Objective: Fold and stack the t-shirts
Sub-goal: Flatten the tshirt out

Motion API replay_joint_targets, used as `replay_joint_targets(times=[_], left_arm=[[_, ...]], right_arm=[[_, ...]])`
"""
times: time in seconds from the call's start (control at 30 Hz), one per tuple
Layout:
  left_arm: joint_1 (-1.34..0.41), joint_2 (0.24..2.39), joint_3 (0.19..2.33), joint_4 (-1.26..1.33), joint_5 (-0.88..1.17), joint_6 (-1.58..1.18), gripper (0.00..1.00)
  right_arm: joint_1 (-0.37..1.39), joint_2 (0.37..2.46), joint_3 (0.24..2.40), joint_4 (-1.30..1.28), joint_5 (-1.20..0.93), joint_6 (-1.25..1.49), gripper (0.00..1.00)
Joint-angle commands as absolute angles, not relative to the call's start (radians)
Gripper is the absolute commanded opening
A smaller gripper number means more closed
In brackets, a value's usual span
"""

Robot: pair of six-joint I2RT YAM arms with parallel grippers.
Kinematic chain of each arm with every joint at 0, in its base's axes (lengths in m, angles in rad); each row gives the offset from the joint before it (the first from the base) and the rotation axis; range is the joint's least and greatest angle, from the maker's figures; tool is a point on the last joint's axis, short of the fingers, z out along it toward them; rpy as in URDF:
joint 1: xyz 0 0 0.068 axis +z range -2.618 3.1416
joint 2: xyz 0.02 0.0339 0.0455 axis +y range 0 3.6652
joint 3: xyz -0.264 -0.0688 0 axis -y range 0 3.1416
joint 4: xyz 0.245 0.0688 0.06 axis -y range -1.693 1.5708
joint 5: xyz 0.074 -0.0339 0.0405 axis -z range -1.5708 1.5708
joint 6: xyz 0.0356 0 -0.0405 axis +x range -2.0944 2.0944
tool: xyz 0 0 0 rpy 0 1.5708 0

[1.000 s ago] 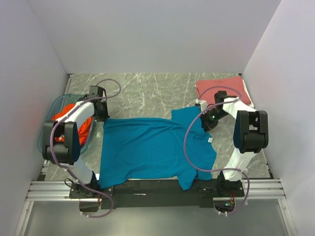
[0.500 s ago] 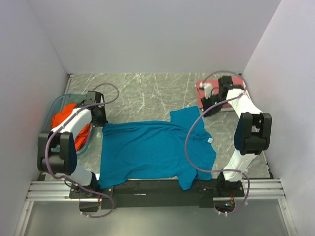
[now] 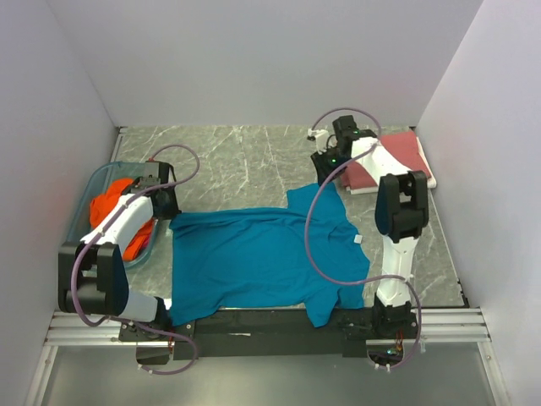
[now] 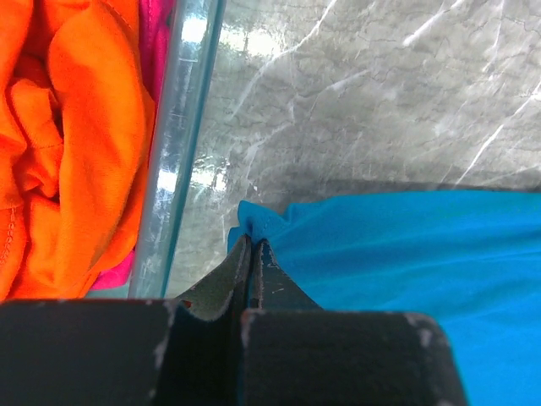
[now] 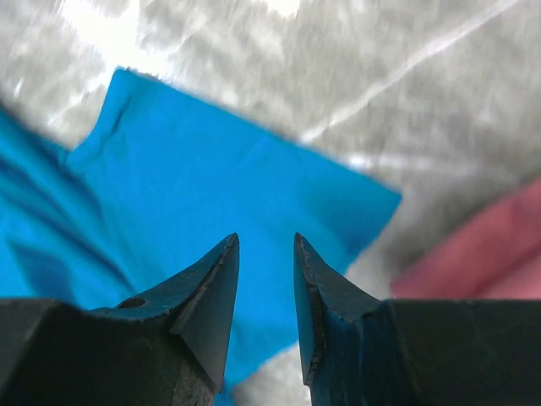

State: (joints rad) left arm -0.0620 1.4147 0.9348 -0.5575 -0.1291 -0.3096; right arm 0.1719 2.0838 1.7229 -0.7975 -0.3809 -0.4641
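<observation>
A teal blue t-shirt lies spread across the middle of the table. My left gripper is shut on its far left corner, right beside the tub. My right gripper hangs open and empty above the shirt's far right sleeve, close to the sleeve in the top view. A folded dusty red t-shirt rests at the far right, partly under the right arm. A crumpled orange t-shirt sits in the tub.
A translucent blue plastic tub stands at the left with its rim next to the left gripper. Something pink lies under the orange cloth. White walls enclose the marble table on three sides.
The right gripper let go of the teal shirt, opened and swung back and leftward over the far sleeve. The left gripper drew the shirt's corner slightly left toward the tub.
</observation>
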Motion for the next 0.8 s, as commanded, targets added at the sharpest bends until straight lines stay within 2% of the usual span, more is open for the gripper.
replay_joint_targets(times=[0.0, 0.33, 0.77], left_arm=[[-0.055, 1.399, 0.923, -0.534, -0.129, -0.319, 0.00], [-0.055, 1.410, 0.917, -0.520, -0.107, -0.316, 0.00], [-0.055, 1.414, 0.917, -0.515, -0.101, -0.314, 0.01]], right_arm=[[0.166, 2.123, 1.816, -0.796, -0.309, -0.403, 0.40], [0.163, 2.227, 1.885, -0.761, -0.203, -0.376, 0.42], [0.156, 2.306, 1.947, -0.776, -0.172, -0.377, 0.43]])
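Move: The right hand, open over the blue t-shirt's far sleeve, has the sleeve's outer corner about 4 cm ahead, 3 cm to its right and 6 cm below. The folded red shirt's middle is roughly 10 cm ahead and 18 cm right; the blue shirt's white tag sits some 13 cm back and 10 cm right, both on the table. From the left hand, still pinching the shirt's far left corner, that sleeve corner lies roughly 43 cm right, 14 cm ahead and 5 cm lower. The right hand, fingers open, sinks and reaches forward about 5 cm each, drifting right, onto the sleeve corner. ##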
